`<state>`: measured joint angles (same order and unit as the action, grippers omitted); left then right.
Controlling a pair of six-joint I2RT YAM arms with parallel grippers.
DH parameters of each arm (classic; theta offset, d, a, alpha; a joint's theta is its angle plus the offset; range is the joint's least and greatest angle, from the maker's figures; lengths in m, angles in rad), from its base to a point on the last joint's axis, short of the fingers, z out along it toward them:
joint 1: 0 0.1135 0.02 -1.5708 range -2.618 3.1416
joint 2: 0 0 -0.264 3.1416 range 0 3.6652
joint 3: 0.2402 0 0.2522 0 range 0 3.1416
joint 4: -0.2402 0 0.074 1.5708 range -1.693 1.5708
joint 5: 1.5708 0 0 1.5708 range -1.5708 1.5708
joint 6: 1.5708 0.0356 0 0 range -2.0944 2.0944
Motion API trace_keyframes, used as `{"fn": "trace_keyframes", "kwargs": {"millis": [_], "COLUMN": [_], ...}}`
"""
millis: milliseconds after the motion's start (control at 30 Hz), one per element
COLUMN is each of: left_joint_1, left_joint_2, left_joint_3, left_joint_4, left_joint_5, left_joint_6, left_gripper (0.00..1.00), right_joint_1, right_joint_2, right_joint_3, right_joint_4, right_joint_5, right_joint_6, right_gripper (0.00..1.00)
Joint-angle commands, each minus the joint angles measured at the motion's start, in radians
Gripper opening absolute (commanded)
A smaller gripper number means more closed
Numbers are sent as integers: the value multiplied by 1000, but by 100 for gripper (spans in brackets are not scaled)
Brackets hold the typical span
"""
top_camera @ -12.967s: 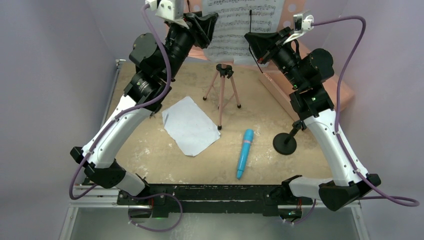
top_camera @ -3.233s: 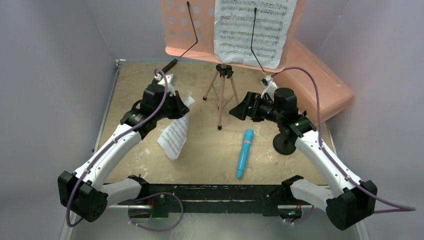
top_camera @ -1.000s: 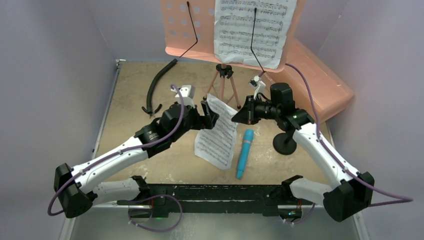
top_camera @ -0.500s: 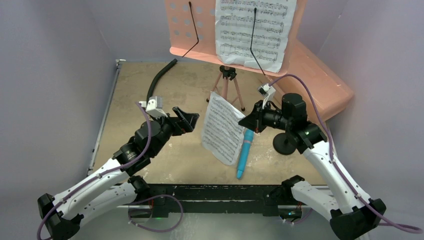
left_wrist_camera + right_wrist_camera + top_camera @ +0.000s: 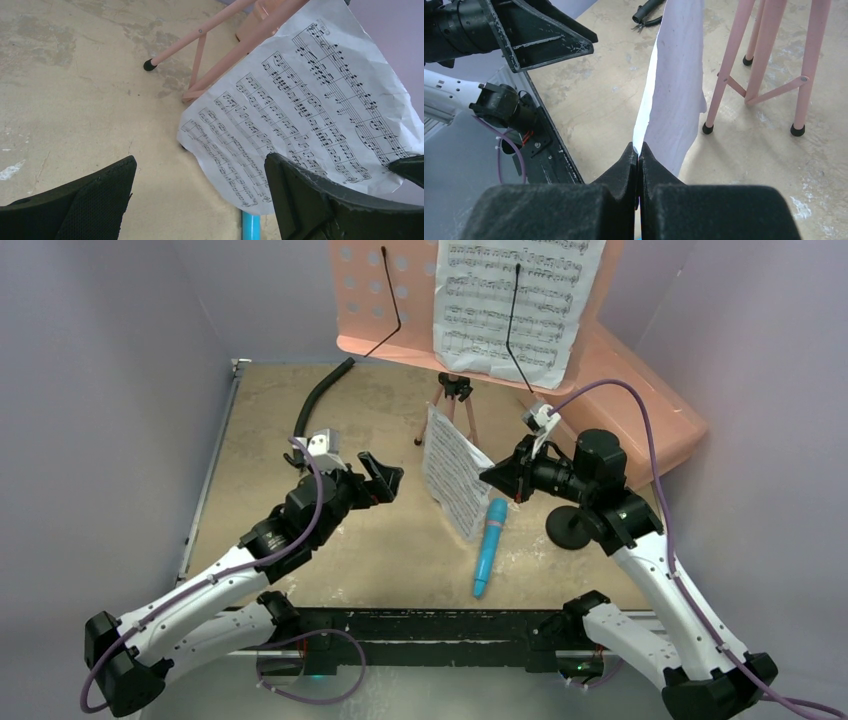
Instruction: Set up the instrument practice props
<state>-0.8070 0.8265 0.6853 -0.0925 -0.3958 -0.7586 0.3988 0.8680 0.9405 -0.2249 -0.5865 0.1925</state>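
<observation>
The pink perforated music stand (image 5: 395, 300) rises on tripod legs (image 5: 455, 400) at the back, with one white sheet-music page (image 5: 515, 305) resting on it. My right gripper (image 5: 497, 478) is shut on the edge of a second page (image 5: 455, 480), which hangs upright in front of the tripod. From the right wrist, the jaws (image 5: 638, 150) pinch that page (image 5: 676, 85) edge-on. My left gripper (image 5: 385, 480) is open and apart from the page, left of it; the left wrist view shows the printed page (image 5: 305, 115) beyond its spread gripper (image 5: 200, 165). The blue toy microphone (image 5: 489, 545) lies flat. The black mic stand (image 5: 570, 528) sits beside it.
A curved black hose (image 5: 315, 410) lies at the back left. A large translucent pink box (image 5: 640, 410) stands behind the stand at the right. Purple walls close in on both sides.
My left gripper let go of the page, opened wide and pulled back to the left. My right gripper kept the page and carried it up and back toward the tripod.
</observation>
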Motion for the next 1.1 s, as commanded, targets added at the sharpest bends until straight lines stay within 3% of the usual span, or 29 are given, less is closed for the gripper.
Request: {"fn": "trace_keyframes", "kwargs": {"millis": [0, 333, 800, 900, 1067], "left_joint_1": [4, 3, 4, 3, 3], "left_joint_2": [12, 50, -22, -18, 8], "left_joint_3": [53, 64, -92, -86, -28], "left_joint_4": [37, 76, 420, 431, 372], "left_joint_5": [16, 44, 85, 129, 275], "left_joint_6": [41, 115, 260, 329, 601], "left_gripper": [99, 99, 98, 99, 99], "right_joint_1": [0, 0, 1, 0, 0], "right_joint_2": [-19, -85, -277, -294, -295], "right_joint_3": [18, 16, -54, -56, -51], "right_joint_4": [44, 67, 150, 150, 132], "right_joint_5": [-7, -18, -18, -52, -136], "right_joint_6": [-28, -72, -131, -163, -240], "right_gripper": [0, 0, 0, 0, 0]}}
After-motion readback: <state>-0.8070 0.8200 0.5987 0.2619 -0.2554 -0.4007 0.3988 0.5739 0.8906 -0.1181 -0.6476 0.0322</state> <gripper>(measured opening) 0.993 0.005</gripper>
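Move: Pinched shut in the right fingers, the music sheet has its middle about 3 cm ahead, 6 cm left and 4 cm below that hand; from the open left hand it lies some 2 cm ahead, 8 cm right and 3 cm higher. The music stand's desk is roughly 15 cm ahead, 4 cm left and 8 cm above the right hand. The blue microphone lies about 7 cm back, 5 cm right and 30 cm below the right hand. Lifting the still-pinched sheet about 7 cm while drawing it some 6 cm back, away from the stand, the right hand also drifts slightly right and tilts upward by roughly 25 degrees. The left hand stays wide open beside the sheet, first easing slightly right, then rising nearly 4 cm as its fingertips tip up about 20 degrees and swing a little clockwise; it does not grip the sheet. ##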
